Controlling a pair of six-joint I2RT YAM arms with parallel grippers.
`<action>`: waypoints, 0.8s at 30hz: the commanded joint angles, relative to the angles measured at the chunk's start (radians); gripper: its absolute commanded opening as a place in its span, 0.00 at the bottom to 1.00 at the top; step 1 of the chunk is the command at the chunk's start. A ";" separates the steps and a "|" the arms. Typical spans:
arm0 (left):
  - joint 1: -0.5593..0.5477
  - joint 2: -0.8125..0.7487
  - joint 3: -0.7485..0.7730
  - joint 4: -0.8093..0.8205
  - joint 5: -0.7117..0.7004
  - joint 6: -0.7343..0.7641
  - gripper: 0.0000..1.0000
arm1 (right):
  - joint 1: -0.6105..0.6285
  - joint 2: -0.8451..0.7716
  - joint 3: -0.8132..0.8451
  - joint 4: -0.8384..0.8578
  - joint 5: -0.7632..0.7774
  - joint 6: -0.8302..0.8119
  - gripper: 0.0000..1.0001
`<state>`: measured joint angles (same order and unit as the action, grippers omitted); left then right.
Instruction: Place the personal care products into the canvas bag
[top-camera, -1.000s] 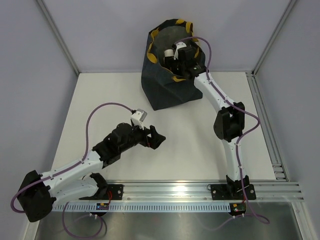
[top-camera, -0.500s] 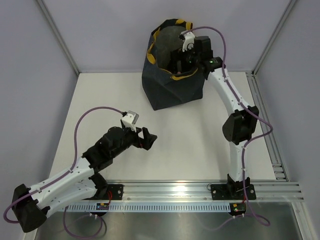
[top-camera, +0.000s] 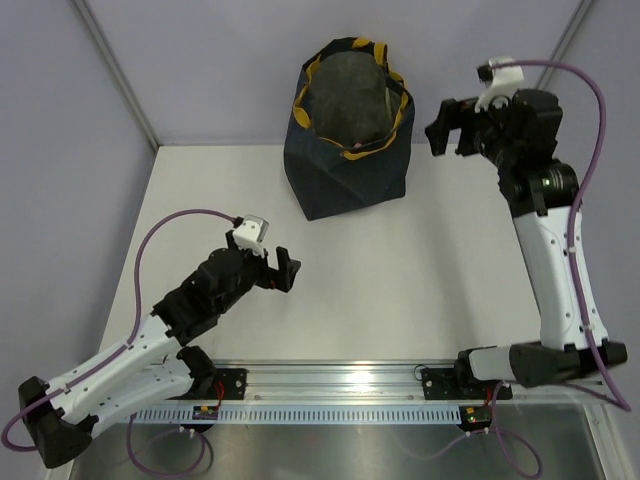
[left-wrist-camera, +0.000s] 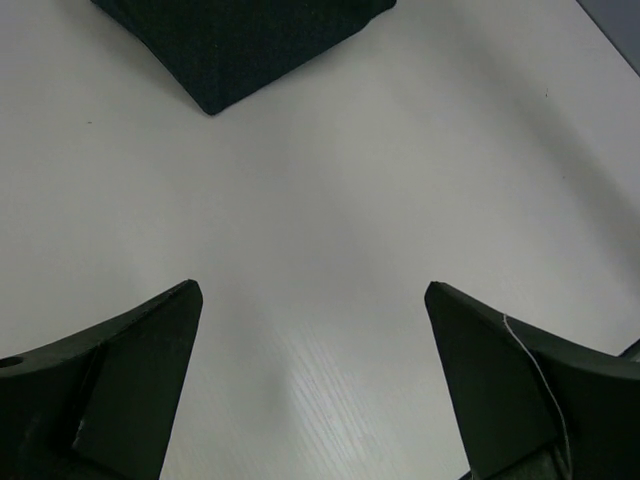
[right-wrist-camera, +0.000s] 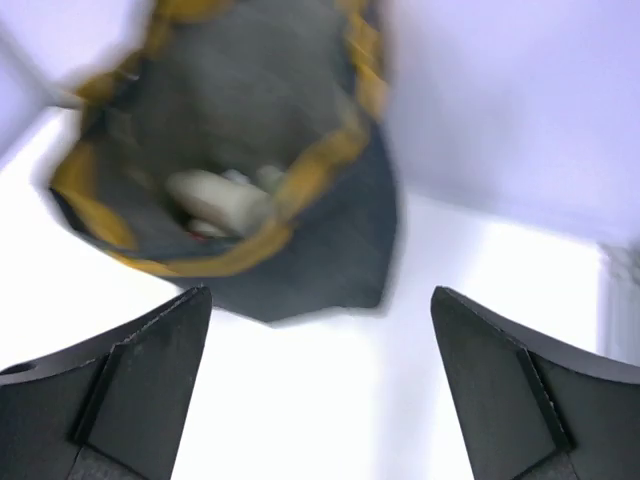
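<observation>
The canvas bag (top-camera: 345, 170), dark navy with a mustard rim, stands upright at the back of the table. In the right wrist view, which is blurred, pale cream bottles (right-wrist-camera: 215, 198) lie on the grey lining inside the bag (right-wrist-camera: 320, 255). My right gripper (top-camera: 450, 133) hangs raised to the right of the bag, apart from it, open and empty (right-wrist-camera: 320, 295). The left gripper (top-camera: 280, 268) hovers well above the bare table in front of the bag, open with nothing between its fingers (left-wrist-camera: 312, 290). Only the bag's lower corner (left-wrist-camera: 240, 40) shows in the left wrist view.
White table (top-camera: 400, 270) with a metal rail (top-camera: 400, 380) along its near edge and a slotted track (top-camera: 530, 250) on the right side. Grey walls (top-camera: 200, 70) close in behind the bag and on both sides.
The right gripper has come up out of the bag and swung to its right, jaws now wide and empty. The left arm has drawn back toward the near left.
</observation>
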<state>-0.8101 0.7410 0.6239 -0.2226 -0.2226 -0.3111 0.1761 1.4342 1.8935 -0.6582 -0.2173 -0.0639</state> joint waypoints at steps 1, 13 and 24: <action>-0.001 -0.014 0.075 -0.040 -0.092 0.018 0.99 | -0.032 -0.143 -0.287 0.043 0.246 0.018 0.99; 0.002 -0.049 0.063 -0.090 -0.184 -0.026 0.99 | -0.043 -0.613 -0.913 0.196 0.472 0.030 0.99; 0.002 -0.045 0.062 -0.110 -0.242 -0.059 0.99 | -0.043 -0.699 -1.025 0.178 0.546 0.059 1.00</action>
<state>-0.8101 0.7040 0.6655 -0.3515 -0.4000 -0.3420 0.1349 0.7658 0.8726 -0.5335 0.2779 -0.0235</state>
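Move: The canvas bag stands about 15 cm ahead of my empty right hand and some 17 cm to its left, its middle roughly 25 cm below; I have already come out above its mouth. From my left hand the bag lies about 34 cm ahead and 17 cm to the right, its middle a few centimetres lower. The table around it is bare. I bring my open, empty right hand down some 20 cm, and back and to the right about 12 cm each, away from the bag to over the bare right side of the table. The drop is quick, then nearly levels out as the wrist turns some 30 degrees clockwise and the fingers tip a little lower. My left hand, also open, drifts a few centimetres left, turning slightly counter-clockwise. ##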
